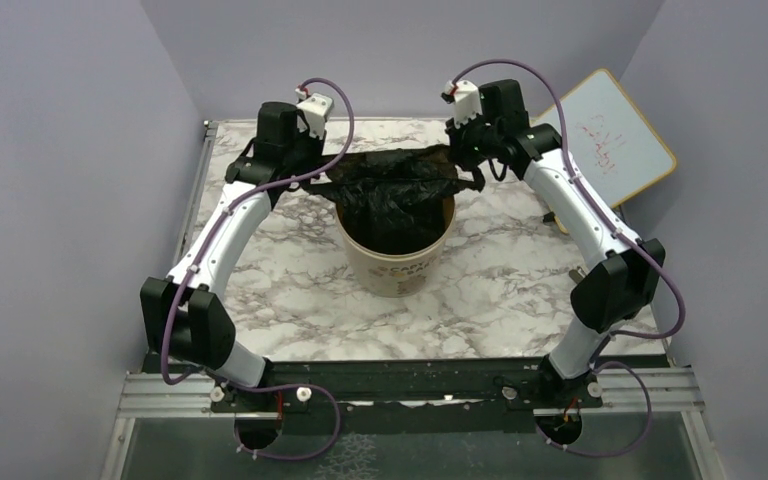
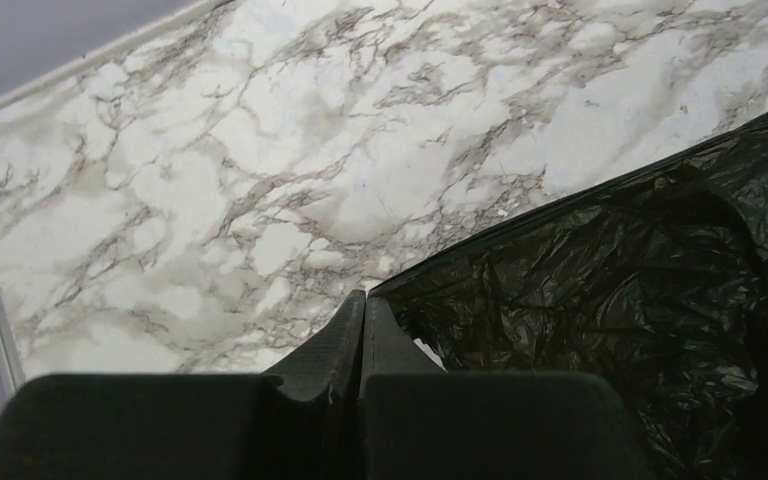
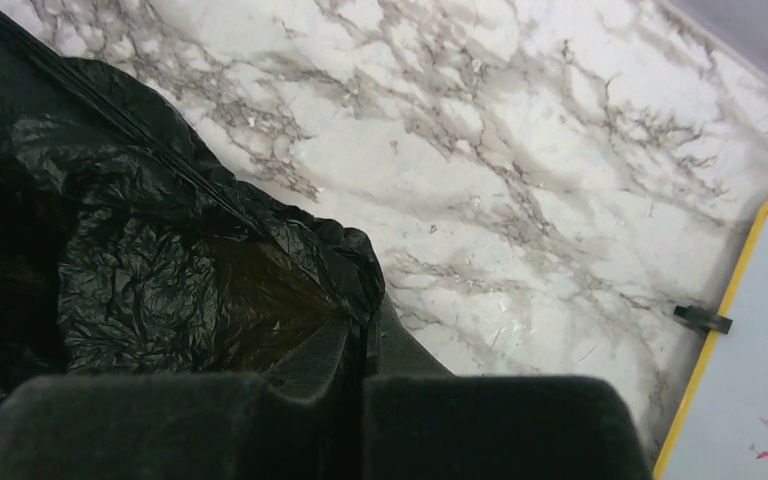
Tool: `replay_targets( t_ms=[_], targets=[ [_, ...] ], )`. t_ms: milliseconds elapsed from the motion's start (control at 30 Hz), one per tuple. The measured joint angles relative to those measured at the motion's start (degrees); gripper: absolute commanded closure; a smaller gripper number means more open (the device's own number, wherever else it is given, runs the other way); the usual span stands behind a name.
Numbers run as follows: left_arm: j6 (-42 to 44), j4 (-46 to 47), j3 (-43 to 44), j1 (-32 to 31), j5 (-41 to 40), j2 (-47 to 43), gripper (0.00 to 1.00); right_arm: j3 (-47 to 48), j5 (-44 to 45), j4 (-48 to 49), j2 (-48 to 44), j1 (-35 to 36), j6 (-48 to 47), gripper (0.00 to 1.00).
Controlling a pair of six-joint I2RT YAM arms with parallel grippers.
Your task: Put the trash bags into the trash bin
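Note:
The black glossy trash bag [image 1: 400, 190] hangs stretched between my two grippers, its lower part sagging into the round beige trash bin [image 1: 397, 265] at the table's middle. My left gripper [image 1: 328, 172] holds the bag's left corner. In the left wrist view the left gripper [image 2: 364, 295] is shut, and the bag's [image 2: 610, 270] taut edge runs from its tips to the right. My right gripper [image 1: 463, 158] holds the right corner. In the right wrist view the right gripper [image 3: 368, 320] is shut with crinkled bag [image 3: 140, 260] plastic pinched between its fingers.
A whiteboard [image 1: 610, 135] with a yellow frame and red scribbles leans at the back right, and its edge [image 3: 750, 380] shows in the right wrist view beside a small dark clip [image 3: 703, 319]. Purple walls close in the marble table [image 1: 280, 300] on three sides.

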Motion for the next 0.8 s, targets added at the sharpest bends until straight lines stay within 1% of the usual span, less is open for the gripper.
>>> replay_targets(
  t_ms=[167,200,267,367,467,500,533,567,600,633,667,733,767,800],
  targets=[
    [-2.8,0.4,-2.4,1.1,-1.2,0.2,1.00,-0.2,0.1,-1.8,1.9,0.0,0.1,0.94],
    [-3.2,0.5,-3.3,1.3,-1.1,0.1,1.00,-0.5,0.0,-1.9,1.9,0.0,0.2,0.92],
    [-3.8,0.5,-4.8,1.4,-0.9,-0.2,1.00,-1.0,-0.1,-2.4,1.9,0.0,0.6,0.82],
    [-4.7,0.2,-7.8,1.6,-0.4,-1.6,1.00,-3.0,-0.1,-2.6,1.3,-0.1,1.6,0.73],
    [-5.4,-0.3,-9.9,2.0,0.6,-3.5,1.00,-5.4,0.6,-3.4,0.1,-0.2,2.5,0.68],
    [-5.8,-0.7,-10.1,2.0,0.8,-4.0,1.00,-5.7,1.2,-3.6,-0.1,-0.3,2.8,0.63],
    [-6.2,-0.8,-10.1,2.0,0.9,-4.2,0.95,-5.7,1.7,-3.7,-0.2,-0.3,3.0,0.59],
    [-6.5,-1.0,-9.9,2.0,0.9,-4.3,0.84,-5.7,2.6,-3.7,-0.4,-0.3,3.5,0.51],
    [-6.8,-1.6,-9.5,2.1,0.8,-4.3,0.81,-5.7,3.9,-3.8,-0.5,-0.3,4.0,0.39],
    [-7.1,-2.2,-9.0,2.1,0.7,-4.3,0.79,-5.7,5.4,-3.8,-0.9,-0.3,4.4,0.29],
    [-7.9,-3.3,-8.1,2.2,0.3,-4.3,0.73,-5.7,6.9,-3.8,-1.2,-0.3,4.9,0.25],
    [-8.9,-4.7,-6.0,2.4,-0.5,-4.4,0.56,-5.6,9.7,-3.7,-2.4,-0.4,5.6,0.22],
    [-9.4,-5.0,-5.1,2.5,-1.1,-4.5,0.46,-5.6,10.8,-3.5,-3.1,-0.4,5.7,0.21],
    [-9.9,-5.3,-4.0,2.7,-1.7,-4.9,0.38,-5.6,11.9,-3.3,-4.1,-0.4,6.0,0.21]
  ],
)
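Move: The left gripper still pinches one side of the trash bag; the bag's middle is about 19 cm to its right, 3 cm back and 5 cm lower, and the trash bin stands some 19 cm right, 8 cm back, its middle about 14 cm below. From the right gripper, pinching the other side, the bag's middle is about 17 cm left, 4 cm back and 5 cm lower, the bin about 17 cm left, 9 cm back, its middle about 14 cm below. Lower both pinched bag edges about 5 cm beside the bin while drawing back, the left gripper by 3 cm, the right by 2, both tipping down slightly. Then open to let go and rise some 3 cm, the left partway open, the right wide while sliding some 4 cm right and turning clockwise. ##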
